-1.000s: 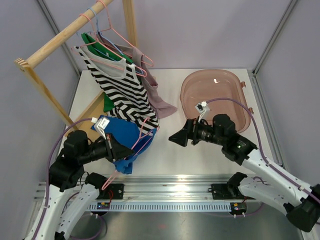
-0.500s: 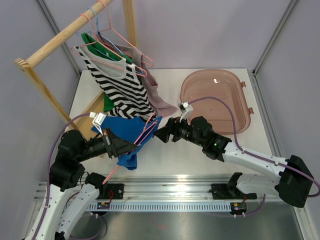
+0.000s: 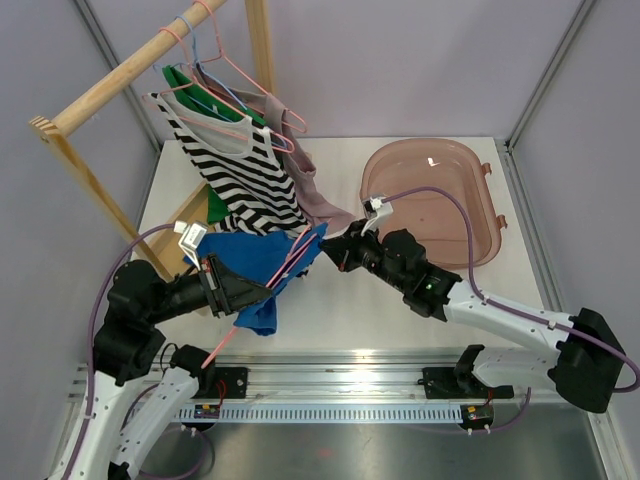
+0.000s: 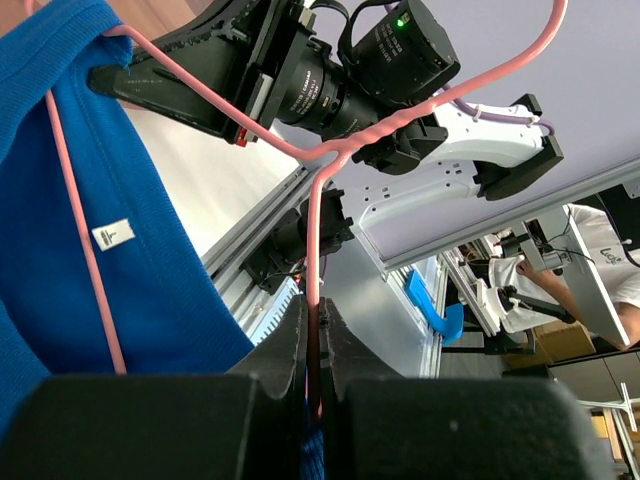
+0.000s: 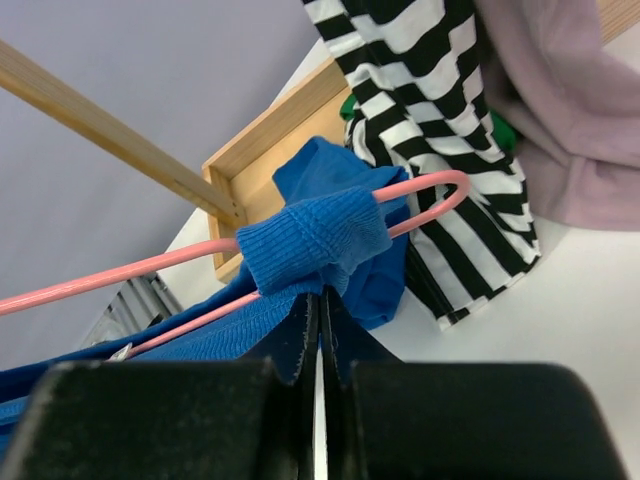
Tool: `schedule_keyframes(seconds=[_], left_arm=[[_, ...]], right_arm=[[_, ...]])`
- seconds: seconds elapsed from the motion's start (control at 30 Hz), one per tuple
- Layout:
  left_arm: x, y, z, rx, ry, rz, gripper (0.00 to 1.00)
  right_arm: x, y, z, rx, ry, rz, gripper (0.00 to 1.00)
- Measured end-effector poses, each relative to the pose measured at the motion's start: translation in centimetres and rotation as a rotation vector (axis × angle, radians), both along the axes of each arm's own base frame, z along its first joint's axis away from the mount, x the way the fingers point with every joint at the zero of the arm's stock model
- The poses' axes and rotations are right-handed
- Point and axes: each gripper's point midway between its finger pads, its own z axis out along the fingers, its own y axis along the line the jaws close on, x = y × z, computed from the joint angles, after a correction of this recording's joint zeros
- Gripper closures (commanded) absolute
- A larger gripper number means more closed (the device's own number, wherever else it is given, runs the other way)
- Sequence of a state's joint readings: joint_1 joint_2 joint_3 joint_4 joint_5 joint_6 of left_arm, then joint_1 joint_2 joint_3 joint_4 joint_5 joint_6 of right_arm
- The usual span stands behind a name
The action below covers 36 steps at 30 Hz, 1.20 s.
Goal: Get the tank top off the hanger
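Observation:
The blue tank top (image 3: 247, 262) hangs on a pink wire hanger (image 3: 292, 257) held low over the table, left of centre. My left gripper (image 3: 262, 291) is shut on one of the hanger's shoulder wires, and the blue cloth (image 4: 80, 230) fills the left of its view. From the right, my right gripper (image 3: 326, 251) is shut with its tips pinching the lower edge of the tank top's ribbed strap (image 5: 315, 235). That strap wraps the hanger's shoulder end (image 5: 440, 195). In the right wrist view the right gripper (image 5: 320, 300) shows only a hairline gap between its fingers.
A wooden rack (image 3: 100, 95) stands at the back left. On it hang a black-and-white striped top (image 3: 245, 175), a mauve garment (image 3: 318, 195), a green one (image 3: 215, 205) and more pink hangers (image 3: 240, 75). A pink tub (image 3: 430, 195) sits at the back right.
My right arm has swung left from in front of the tub to the hanger's end, and its jaws have gone from wide open to shut on the strap. The left gripper has lifted the hanger slightly.

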State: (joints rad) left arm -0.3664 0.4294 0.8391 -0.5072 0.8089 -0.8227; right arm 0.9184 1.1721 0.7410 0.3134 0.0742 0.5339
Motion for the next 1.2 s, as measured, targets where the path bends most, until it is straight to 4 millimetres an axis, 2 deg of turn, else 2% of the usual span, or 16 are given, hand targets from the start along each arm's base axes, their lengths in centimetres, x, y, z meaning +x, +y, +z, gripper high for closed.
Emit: schedule_keyframes(seconds=[0.13,0.27,0.47,0.57,0.73,0.93,1.1,1.2], left_arm=[[-0.3,0.1,0.6,0.002,-0.017,-0.005,1.00],[-0.4,0.2,1.0,0.029,-0.034,-0.017,1.00],[-1.1,0.0,2.4,0.019,-0.078,-0.057,1.00],[-1.4,0.0,4.5,-0.020,-0.120,-0.067,1.00],[-1.8,-0.1,10.2,-0.103,-0.265,-0.077,1.00],[-1.0,-0.4,16.3,-0.207,-0.440,-0.078,1.00],[0.6,-1.0,19.2,-0.279,-0.561,-0.073,1.00],[1.6,-1.4,20.2,-0.333,-0.656,-0.049,1.00]], right_arm=[[0.4,-0.9,1.3,-0.009,-0.039,-0.041,1.00],[1.3,-3.0,3.3,-0.043,-0.070,-0.146,1.00],[2.9,-7.3,8.5,-0.087,-0.124,-0.333,1.00],[2.6,-8.5,10.9,-0.090,-0.151,-0.354,1.00],[1.6,-9.8,15.2,-0.100,-0.190,-0.346,1.00],[0.2,-11.6,20.0,-0.090,-0.229,-0.338,1.00],[-1.9,-11.8,21.3,-0.076,-0.238,-0.249,1.00],[-3.2,-10.9,21.4,-0.074,-0.243,-0.153,1.00]])
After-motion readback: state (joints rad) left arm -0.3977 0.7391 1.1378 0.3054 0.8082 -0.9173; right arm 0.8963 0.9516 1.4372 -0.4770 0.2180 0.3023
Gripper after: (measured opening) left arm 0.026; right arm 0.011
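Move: The blue tank top's shoulder is already pinched in the right hand, with the hanger's free end still poking through its strap about 4 cm ahead and 2 cm to the left. The striped top hangs roughly 15 cm ahead and 17 cm left, the mauve garment 15 cm ahead and 5 cm left. From the left hand, which grips the hanger's other arm, that pinched shoulder lies some 9 cm ahead, 10 cm right and a little lower. The tank top's pinched shoulder is drawn off the hanger's free end: the right hand, fingers kept shut, climbs some 21 cm and shifts about 11 cm right, at first slightly forward, then back. The left hand keeps its hold on the hanger and, after a slow start, lifts it about 20 cm, rolling strongly and tipping its fingers up so the free end swings up, away from the cloth. ##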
